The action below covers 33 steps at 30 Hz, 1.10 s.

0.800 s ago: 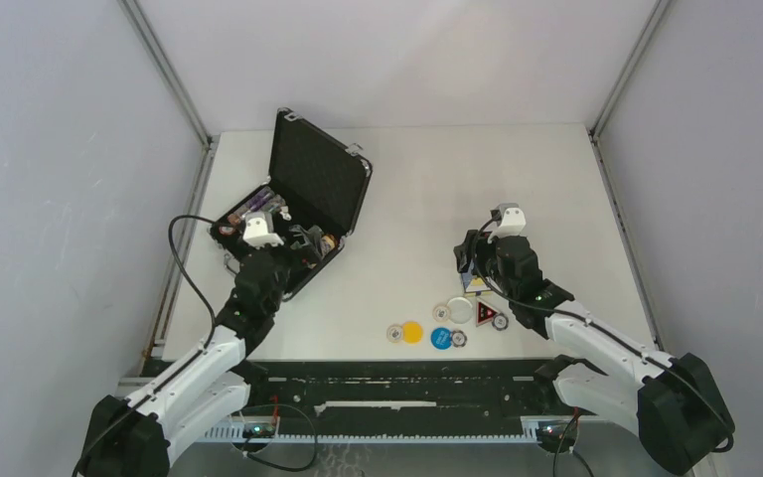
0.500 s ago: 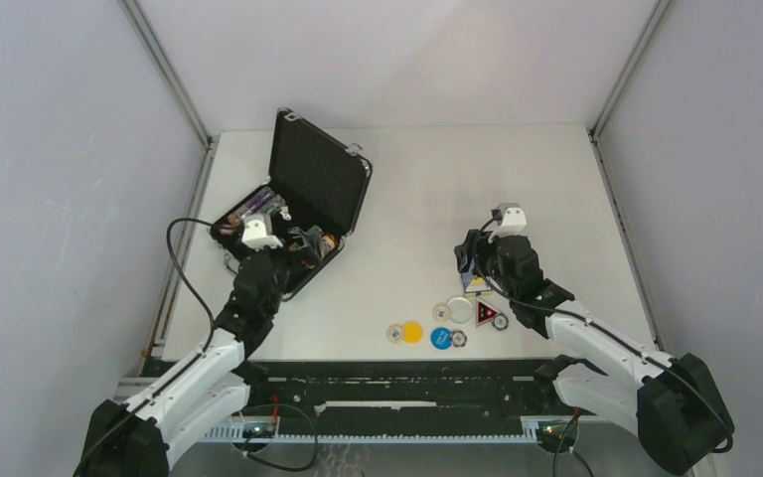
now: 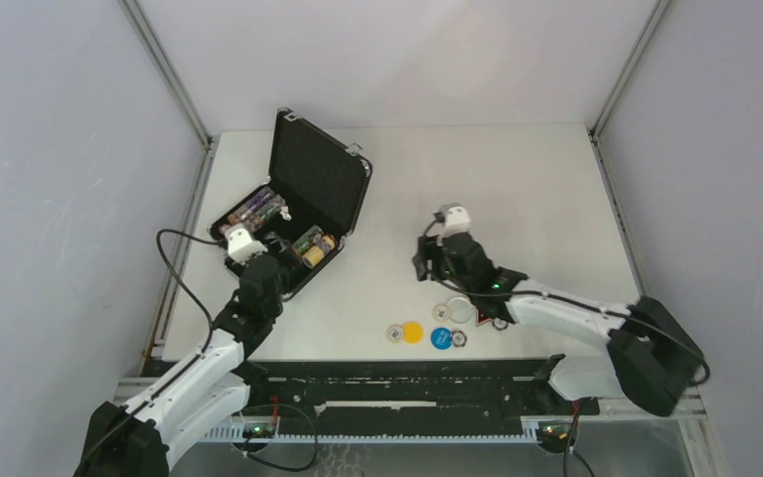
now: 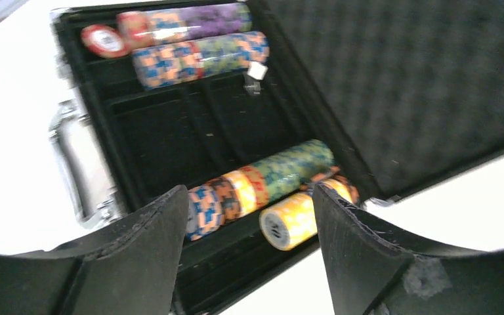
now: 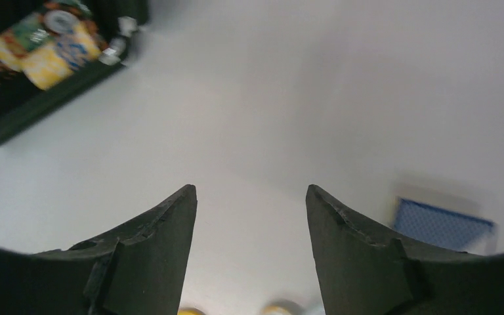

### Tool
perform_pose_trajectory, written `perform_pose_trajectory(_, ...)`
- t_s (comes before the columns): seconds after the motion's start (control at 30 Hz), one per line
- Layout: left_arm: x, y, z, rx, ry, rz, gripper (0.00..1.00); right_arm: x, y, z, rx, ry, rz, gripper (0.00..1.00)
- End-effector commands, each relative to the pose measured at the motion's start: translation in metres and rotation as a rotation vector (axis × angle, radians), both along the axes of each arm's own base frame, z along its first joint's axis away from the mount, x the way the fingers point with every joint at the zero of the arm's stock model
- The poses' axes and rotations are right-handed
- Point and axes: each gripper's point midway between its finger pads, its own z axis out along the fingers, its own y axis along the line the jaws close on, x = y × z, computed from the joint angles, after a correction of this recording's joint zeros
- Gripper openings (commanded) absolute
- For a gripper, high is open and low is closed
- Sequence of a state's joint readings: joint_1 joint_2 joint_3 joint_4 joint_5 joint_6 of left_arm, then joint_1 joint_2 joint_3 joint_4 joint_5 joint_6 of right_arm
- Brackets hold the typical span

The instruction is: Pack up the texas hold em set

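The black briefcase (image 3: 318, 184) stands open at the table's left, lid upright. Chip stacks (image 4: 200, 56) lie in its far slots and more chip stacks (image 4: 262, 177) in the near ones; the middle slots show only black lining. My left gripper (image 4: 251, 190) hovers open over the near edge of the case (image 3: 276, 248), holding nothing. My right gripper (image 5: 250, 189) is open above bare table at mid-table (image 3: 425, 260). The blue-backed card deck (image 5: 443, 223) lies on the table to its right. Yellow button (image 3: 412, 331), blue button (image 3: 441, 338), white button (image 3: 460, 310) and triangle token (image 3: 498, 321) lie near the front.
Four loose chips (image 3: 394, 333) lie among the buttons by the table's front edge. The case's metal handle (image 4: 72, 164) points toward the left table edge. Grey walls close in on both sides.
My left gripper has drawn back toward the near left corner of the case. The right arm has swung left, away from the card deck toward the table's middle, jaws open and empty.
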<state>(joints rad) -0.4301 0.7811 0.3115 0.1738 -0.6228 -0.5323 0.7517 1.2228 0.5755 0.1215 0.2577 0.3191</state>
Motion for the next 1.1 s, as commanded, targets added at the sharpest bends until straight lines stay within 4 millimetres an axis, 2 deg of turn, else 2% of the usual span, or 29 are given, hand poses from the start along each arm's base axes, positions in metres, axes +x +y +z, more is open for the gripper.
perform_pose_trajectory(0.0, -0.010, 0.038, 0.009, -0.020, 0.009, 0.265, 0.73, 0.023, 0.060, 0.034, 0.077, -0.030, -0.011, 0.67)
perform_pose_trajectory(0.07, -0.013, 0.044, 0.007, -0.037, 0.030, 0.325, 0.78, 0.033, 0.092, 0.039, 0.098, -0.013, -0.003, 0.63)
perform_pose_trajectory(0.17, -0.015, 0.049, 0.004, -0.053, 0.043, 0.375, 0.97, 0.044, 0.130, 0.034, 0.074, 0.019, -0.028, 0.62)
perform_pose_trajectory(0.27, -0.011, 0.043, 0.002, -0.044, 0.052, 0.336, 1.00, 0.054, 0.155, 0.028, 0.057, 0.026, -0.056, 0.61)
perform_pose_trajectory(0.3, -0.011, 0.041, 0.001, -0.040, 0.059, 0.325, 1.00, 0.058, 0.163, 0.033, 0.074, 0.019, -0.053, 0.61)
perform_pose_trajectory(0.43, -0.008, 0.038, -0.001, -0.034, 0.070, 0.306, 1.00, 0.074, 0.177, 0.034, 0.115, -0.009, -0.006, 0.60)
perform_pose_trajectory(0.6, -0.007, 0.038, -0.001, -0.024, 0.076, 0.305, 1.00, 0.100, 0.175, 0.022, 0.143, 0.017, -0.007, 0.60)
perform_pose_trajectory(0.9, -0.009, 0.043, 0.000, -0.007, 0.067, 0.321, 1.00, 0.151, 0.196, 0.014, 0.128, 0.024, 0.043, 0.58)
perform_pose_trajectory(1.0, -0.010, 0.044, 0.000, 0.000, 0.065, 0.324, 1.00, 0.161, 0.198, 0.006, 0.122, 0.043, 0.041, 0.50)
perform_pose_trajectory(1.07, -0.010, 0.044, 0.000, 0.005, 0.066, 0.324, 1.00, 0.166, 0.197, 0.004, 0.120, 0.042, 0.034, 0.40)
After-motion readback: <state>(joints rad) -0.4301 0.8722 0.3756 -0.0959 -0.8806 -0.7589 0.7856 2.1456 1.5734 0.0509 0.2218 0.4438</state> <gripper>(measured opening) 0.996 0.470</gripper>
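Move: The lid of the open case has its free right corner about 17 cm ahead of the right hand and 16 cm to its left, roughly level with it. From that hand, the yellow chip roll in the case lies some 23 cm left and 1 cm ahead, about 9 cm below; the blue card box is 8 cm right, 4 cm back and 11 cm down. From the left hand, the lid corner is roughly 17 cm ahead, 19 cm right and slightly lower. Leftward first, the right hand sweeps about 17 cm towards the case, rising slightly and easing forward, then sinks and reaches some 10 cm forward to the lid's free right corner. Its part-open fingers narrow around the lid's edge at the end; a grip can't be made out. Over the case, the left hand shifts about 4 cm left, sinks 3 cm, swings counter-clockwise and opens fully, then waits. ##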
